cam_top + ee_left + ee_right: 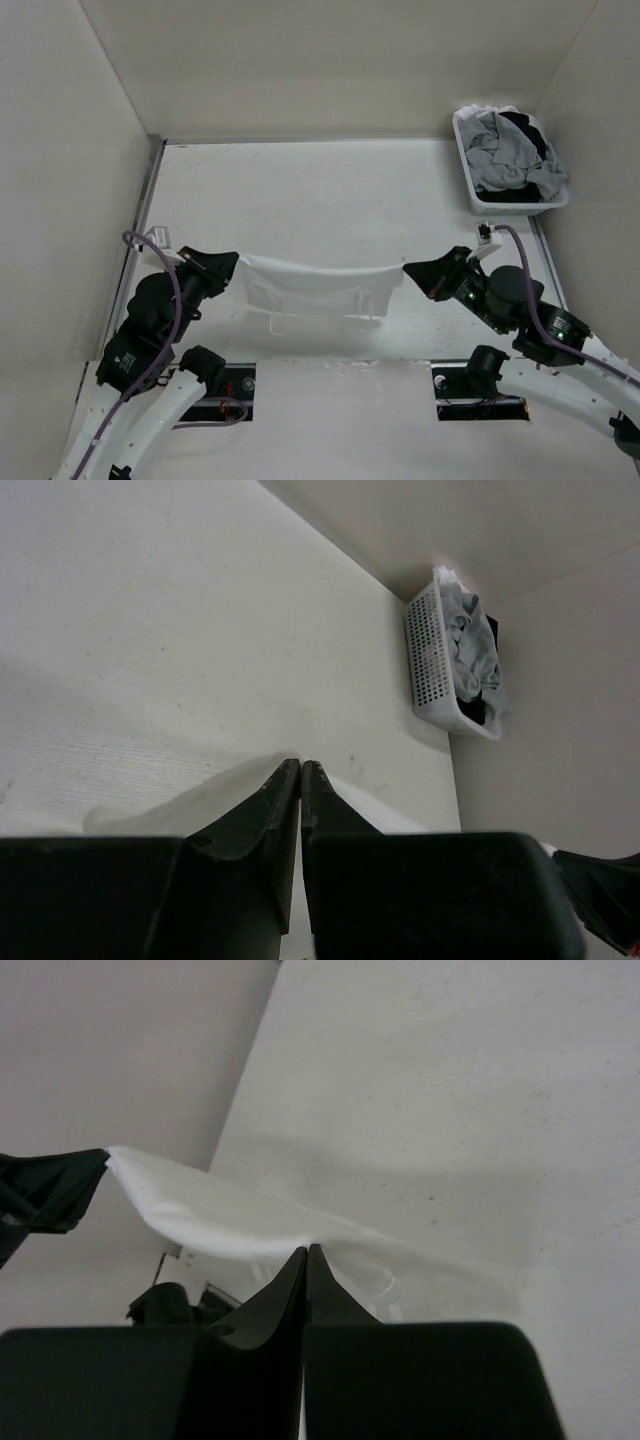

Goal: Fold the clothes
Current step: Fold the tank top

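Observation:
The clothes (315,285), a thin white garment with thin strings dangling from its lower edge, hang stretched between my two grippers near the table's front edge. My left gripper (237,262) is shut on the garment's left corner. My right gripper (405,270) is shut on its right corner. In the right wrist view the fabric (220,1215) runs from my shut right gripper (306,1250) across to the left gripper (50,1190). In the left wrist view the left gripper (301,765) has its jaws pressed together, and a strip of the white fabric (395,820) shows beside them.
A white plastic basket (467,175) stands at the back right corner, filled with grey and black garments (510,150); the basket (430,660) also shows in the left wrist view. Walls close the table on the left, back and right.

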Robot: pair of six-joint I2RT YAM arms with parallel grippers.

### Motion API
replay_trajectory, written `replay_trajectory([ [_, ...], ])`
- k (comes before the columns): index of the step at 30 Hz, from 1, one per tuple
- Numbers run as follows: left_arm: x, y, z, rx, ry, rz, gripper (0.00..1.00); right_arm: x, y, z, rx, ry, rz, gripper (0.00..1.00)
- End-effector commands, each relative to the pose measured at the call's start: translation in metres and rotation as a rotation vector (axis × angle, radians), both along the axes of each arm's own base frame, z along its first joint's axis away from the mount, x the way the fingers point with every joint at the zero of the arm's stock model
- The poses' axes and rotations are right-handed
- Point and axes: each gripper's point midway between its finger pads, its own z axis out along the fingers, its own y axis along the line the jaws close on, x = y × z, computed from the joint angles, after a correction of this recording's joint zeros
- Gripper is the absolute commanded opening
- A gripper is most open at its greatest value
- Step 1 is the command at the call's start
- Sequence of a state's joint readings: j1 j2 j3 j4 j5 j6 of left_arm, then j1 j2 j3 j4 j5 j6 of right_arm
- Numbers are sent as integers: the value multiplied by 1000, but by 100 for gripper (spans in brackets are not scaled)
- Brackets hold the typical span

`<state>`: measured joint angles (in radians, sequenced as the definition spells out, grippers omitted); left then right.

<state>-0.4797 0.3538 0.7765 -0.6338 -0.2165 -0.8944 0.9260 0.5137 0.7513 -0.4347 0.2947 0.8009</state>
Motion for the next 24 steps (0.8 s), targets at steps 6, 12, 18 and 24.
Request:
replay_trajectory([
  [6,13,-1,-54,96,147,32,3,8,-7,-27,-203,62,-88,0],
  [12,70,-13,-96,127,205,63,4,84,1,-82,-214,128,-103,0],
  [18,160,-20,-110,83,225,88,4,170,-4,-122,-217,199,-143,1],
  [24,210,-28,-117,76,223,100,5,218,-9,-136,-205,228,-177,1],
])
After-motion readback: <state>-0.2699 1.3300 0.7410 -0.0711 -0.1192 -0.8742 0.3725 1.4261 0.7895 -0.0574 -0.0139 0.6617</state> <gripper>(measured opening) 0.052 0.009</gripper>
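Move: Hanging between the two shut grippers, the tank top has its middle about 14 cm to the left hand's right and 14 cm to the right hand's left, some 8 cm below both and a touch back. The bare patch of table it is going to centres about 9 cm ahead of the left hand and 11 cm ahead of the right, equally between them, some 27 cm down. The laundry basket stands roughly 29 cm ahead and 25 cm right of the right hand. Swinging the tank top out over the table, both arms first dwell near the top, then sweep forward and down together, each about 17 cm out and 18 cm down, the descent easing off while they still reach forward. Both grippers keep their pinch on its upper corners and tip down some 25 degrees; the right also turns about 10 degrees clockwise. ##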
